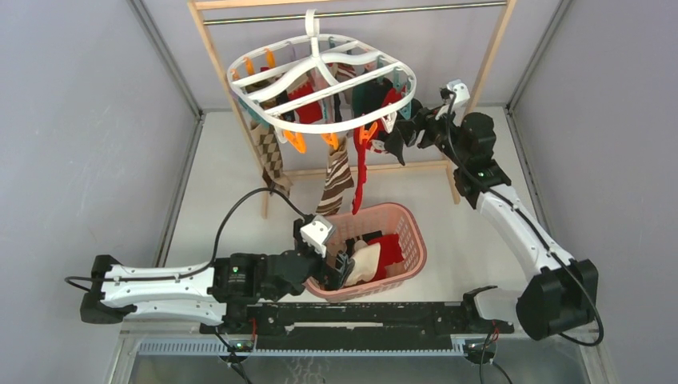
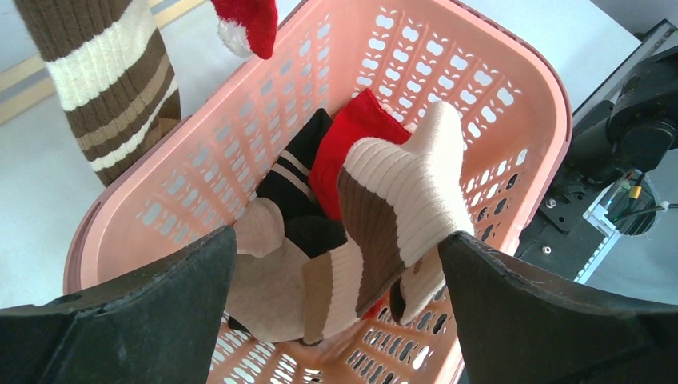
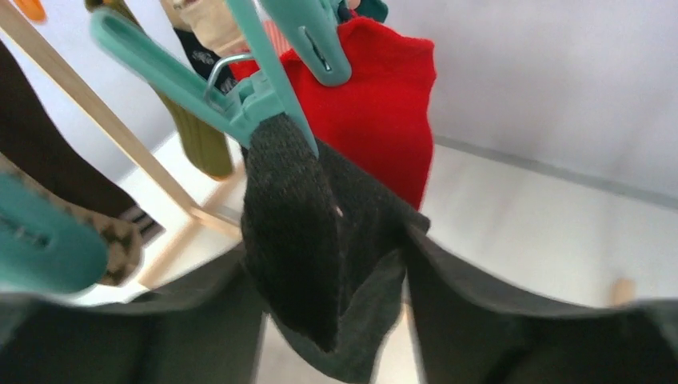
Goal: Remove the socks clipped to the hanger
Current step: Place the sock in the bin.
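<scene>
The white hanger hangs from the rail with several socks clipped under it, among them an argyle one, a brown striped one and a long red one. My right gripper is raised to the hanger's right side. In the right wrist view its jaws stand wide around a black sock that hangs from a teal clip and brushes both fingers. A red sock hangs just behind. My left gripper is open over the basket, above a cream-and-brown striped sock.
The pink lattice basket sits on the table near the left gripper and holds red, black and cream socks. The wooden-framed rail stands at the back, its legs on the table. Grey walls close in both sides.
</scene>
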`<state>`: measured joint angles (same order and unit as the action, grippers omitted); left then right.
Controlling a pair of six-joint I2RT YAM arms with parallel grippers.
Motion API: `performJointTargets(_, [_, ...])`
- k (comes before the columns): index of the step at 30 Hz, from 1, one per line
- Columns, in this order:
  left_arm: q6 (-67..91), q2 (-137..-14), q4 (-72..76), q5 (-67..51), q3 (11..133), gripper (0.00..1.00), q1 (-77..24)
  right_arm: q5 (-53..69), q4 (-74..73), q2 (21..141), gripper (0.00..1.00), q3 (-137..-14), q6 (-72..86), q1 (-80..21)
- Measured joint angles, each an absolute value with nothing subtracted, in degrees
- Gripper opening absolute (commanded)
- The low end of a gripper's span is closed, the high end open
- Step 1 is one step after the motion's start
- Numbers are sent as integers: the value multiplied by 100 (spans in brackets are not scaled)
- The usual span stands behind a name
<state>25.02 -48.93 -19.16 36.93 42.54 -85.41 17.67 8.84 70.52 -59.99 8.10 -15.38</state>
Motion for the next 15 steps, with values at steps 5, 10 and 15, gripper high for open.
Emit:
performJointTargets(5, [2502,-4794,-2010,3732,4274,100,-8541,1872,934,7450,0,-6211,928,-1496])
performJointTargets(10, [2502,-4766,-2049,3736,4274,100,-8543,1804,917,7406,0,-6243,982,-1431])
performJointTargets(15, [2497,-4766,-2073,3734,4276,100,-8549,1653,827,7185,0,-6243,1094,-1208])
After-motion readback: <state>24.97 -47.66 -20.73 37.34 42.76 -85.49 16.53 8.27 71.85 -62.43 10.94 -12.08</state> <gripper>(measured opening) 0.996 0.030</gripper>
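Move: Just in front of the right hand, between its open fingers, hangs the dark grey sock, its middle about 2 cm ahead, 1 cm left and 3 cm below. Its teal clip sits some 3 cm ahead, 2 cm left and 4 cm above; a red sock hangs about 8 cm ahead, 3 cm left and 2 cm higher; the long red sock is roughly 9 cm left, 2 cm back and 6 cm lower. From the left hand the grey sock lies about 29 cm ahead, 14 cm right and 9 cm above. Easing forward the last 1.5 cm onto the dark grey sock, the right hand shuts its fingers and pinches the cloth just below the teal clip. With the sock gripped it then draws back to the right, about 2.5 cm and rising slightly, away from the long red sock, the wrist turning some 5 degrees clockwise. ##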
